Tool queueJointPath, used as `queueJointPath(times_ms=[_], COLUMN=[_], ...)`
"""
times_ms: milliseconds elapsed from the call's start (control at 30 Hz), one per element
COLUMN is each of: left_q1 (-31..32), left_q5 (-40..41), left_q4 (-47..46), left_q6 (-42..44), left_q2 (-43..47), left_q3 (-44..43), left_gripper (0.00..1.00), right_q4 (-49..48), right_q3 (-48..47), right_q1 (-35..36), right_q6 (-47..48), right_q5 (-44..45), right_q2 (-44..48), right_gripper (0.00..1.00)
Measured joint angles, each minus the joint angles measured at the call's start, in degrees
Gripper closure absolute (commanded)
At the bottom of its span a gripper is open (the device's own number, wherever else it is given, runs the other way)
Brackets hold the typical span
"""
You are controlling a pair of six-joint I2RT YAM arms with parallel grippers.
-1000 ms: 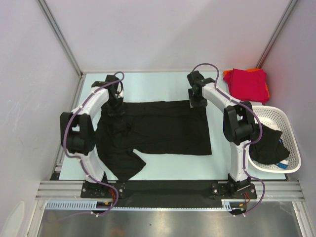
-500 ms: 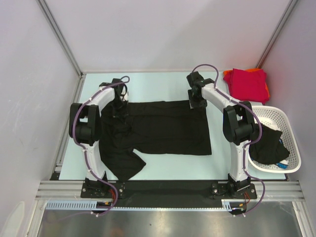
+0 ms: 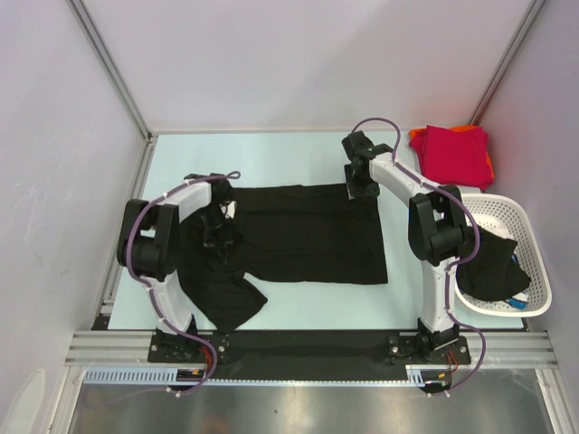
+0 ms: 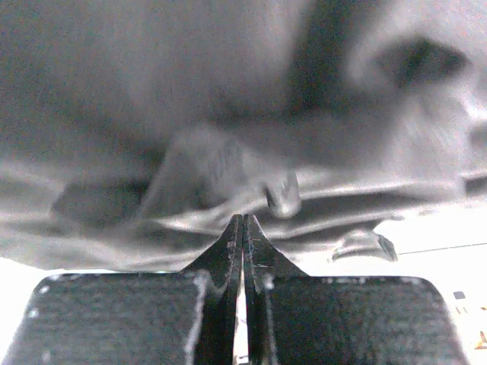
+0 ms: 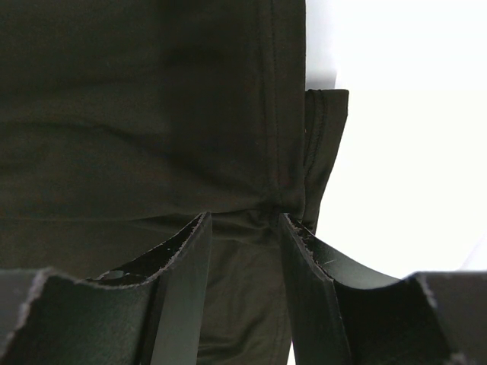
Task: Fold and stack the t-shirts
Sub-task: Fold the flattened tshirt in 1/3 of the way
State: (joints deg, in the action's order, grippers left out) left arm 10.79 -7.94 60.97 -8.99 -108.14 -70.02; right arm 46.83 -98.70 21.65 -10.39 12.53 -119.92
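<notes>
A black t-shirt lies spread flat across the middle of the table, one sleeve trailing toward the near left. My left gripper sits over the shirt's left part near the collar, jaws pressed together, empty, over the black cloth, which fills that wrist view, blurred. My right gripper rests on the far right corner of the same shirt, fingers apart, with the hem between them. A folded crimson red t-shirt lies at the far right on an orange one.
A white lattice basket stands at the right edge and holds a heap of black cloth. Metal frame posts rise at both far corners. The table's rail runs along the near edge by the arm bases.
My left gripper has shut and moved from the shirt's far left edge toward the near side, leaving the cloth where it lay. The right arm has stayed still.
</notes>
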Motion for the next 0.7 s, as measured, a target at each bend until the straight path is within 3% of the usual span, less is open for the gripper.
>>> queueJointPath(times_ms=[133, 333, 500, 700], left_q1=[0.13, 0.24, 0.46, 0.85], left_q5=[0.26, 1.86, 1.95, 2.21], left_q4=[1.92, 0.35, -2.69, -3.96], left_q6=[-0.17, -1.62, -1.75, -1.57], left_q2=[5.09, 9.2, 1.03, -11.8], left_q3=[-1.38, -15.17, -22.03, -22.25], left_gripper=[1.0, 1.0, 1.0, 1.0], right_q4=[0.0, 0.02, 0.02, 0.0], right_q3=[0.0, -0.02, 0.0, -0.02], right_q1=[0.0, 0.04, 0.31, 0.37], right_q6=[0.0, 0.0, 0.0, 0.17], right_q5=[-0.04, -0.63, -1.03, -0.98], right_q2=[-0.11, -0.52, -0.52, -0.52], right_gripper=[0.54, 0.54, 0.54, 0.54])
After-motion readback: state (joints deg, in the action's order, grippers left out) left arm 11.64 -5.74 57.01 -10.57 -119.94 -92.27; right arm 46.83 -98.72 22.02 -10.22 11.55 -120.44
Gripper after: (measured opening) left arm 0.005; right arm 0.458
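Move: The left hand, shut, is low over the left part of the t-shirt. It heads for the left end of the folded flap's near edge, about 15 cm ahead, 2 cm to its right and at nearly the same height. The shirt's middle lies some 10 cm ahead and 13 cm right, the near sleeve about 13 cm back and 2 cm right. From the right hand, that flap-edge spot is roughly 25 cm left, 2 cm back and 5 cm below. The left hand's shut fingertips come off the t-shirt at the near end of a backward stroke, arch forward about 13 cm towards the folded flap, rising some 11 cm on the way, then drop steeply to set down on the cloth again just short of the flap's edge. The fingers stay shut, and the wrist ends tipped about 15 degrees more forward. ##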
